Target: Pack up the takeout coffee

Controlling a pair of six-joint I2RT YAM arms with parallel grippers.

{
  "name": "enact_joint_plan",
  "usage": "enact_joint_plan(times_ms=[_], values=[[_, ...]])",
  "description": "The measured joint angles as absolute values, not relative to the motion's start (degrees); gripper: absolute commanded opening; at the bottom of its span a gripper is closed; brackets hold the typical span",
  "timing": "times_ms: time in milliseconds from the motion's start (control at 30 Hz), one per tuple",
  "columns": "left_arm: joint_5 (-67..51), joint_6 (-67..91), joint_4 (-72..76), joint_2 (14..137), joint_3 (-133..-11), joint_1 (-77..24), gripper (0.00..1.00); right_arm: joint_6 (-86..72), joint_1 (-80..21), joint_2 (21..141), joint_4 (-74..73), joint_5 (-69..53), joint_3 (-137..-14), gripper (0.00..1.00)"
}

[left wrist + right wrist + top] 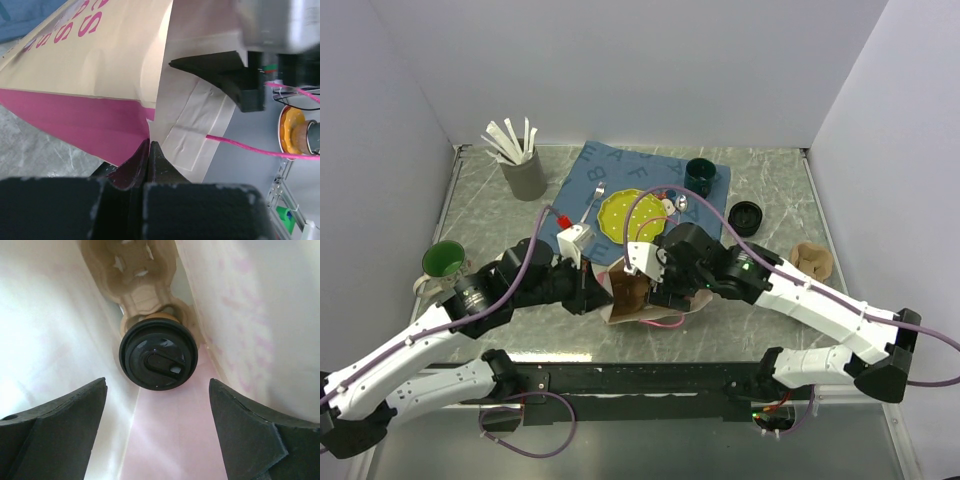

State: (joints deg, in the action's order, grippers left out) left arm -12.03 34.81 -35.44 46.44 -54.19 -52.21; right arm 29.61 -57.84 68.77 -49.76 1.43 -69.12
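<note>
The takeout coffee (158, 354) shows its round black lid and a strip of tan rim. It sits in a tan cardboard cup carrier (131, 270) deep inside the paper bag (55, 325). My right gripper (158, 381) is inside the bag mouth, open wide, its fingers apart from the cup and nearer the camera. From above, the cream and pink bag (630, 295) lies between both arms, and the cup is hidden there. My left gripper (149, 142) is shut on the bag (100, 75) at its edge, where the pink panel meets the cream one.
A blue cloth (620, 170) holds a yellow plate (625, 212) and a dark green mug (701, 174). A loose black lid (746, 216) and a tan paper item (812, 262) lie to the right. A grey holder of white sticks (523, 172) and a green cup (443, 260) stand on the left.
</note>
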Motion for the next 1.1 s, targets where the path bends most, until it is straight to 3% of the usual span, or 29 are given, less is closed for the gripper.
enact_joint_plan(times_ms=[367, 633, 933, 967, 1100], values=[[-12.49, 37.36, -39.16, 50.15, -57.58, -52.21, 0.01, 28.91, -57.84, 67.7, -55.77, -3.92, -75.18, 0.74], [-10.57, 40.21, -42.54, 52.23, -62.22, -51.88, 0.12, 26.89, -57.84, 68.38, -56.84, -5.85, -81.52, 0.66], [-6.13, 41.74, -47.13, 55.05, -66.24, -51.37, 0.37, 24.53, -57.84, 70.43, -56.64, -5.98, -85.21, 0.64], [-5.72, 41.78, -47.77, 55.16, -66.78, -51.33, 0.47, 24.36, -57.84, 70.72, -56.51, -5.89, -85.89, 0.64], [-3.66, 42.04, -48.93, 55.46, -69.08, -51.29, 0.66, 23.59, -57.84, 71.35, -56.01, -5.41, -87.61, 0.64]])
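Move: Inside the tilted paper bag, the coffee cup in its carrier lies about 5 cm ahead, 5 cm left and 11 cm below the right hand, whose open fingers hold nothing. The plate is some 30 cm ahead of that hand and 9 cm left; a loose black lid is about 30 cm ahead and 20 cm right, both 20 cm lower. From the left hand, still pinching the bag's rim, the cup is roughly 7 cm ahead, 9 cm right, 15 cm down. Rising some 9 cm up and away from the cup, the empty right hand first eases back about 2 cm, then drifts 3 cm left, its fingers narrowing by roughly a quarter and its wrist rolling slightly. The left hand keeps its pinch on the rim almost in place, then opens about halfway to let go, edging 2–3 cm forward and up while turning some 10 degrees counter-clockwise. ##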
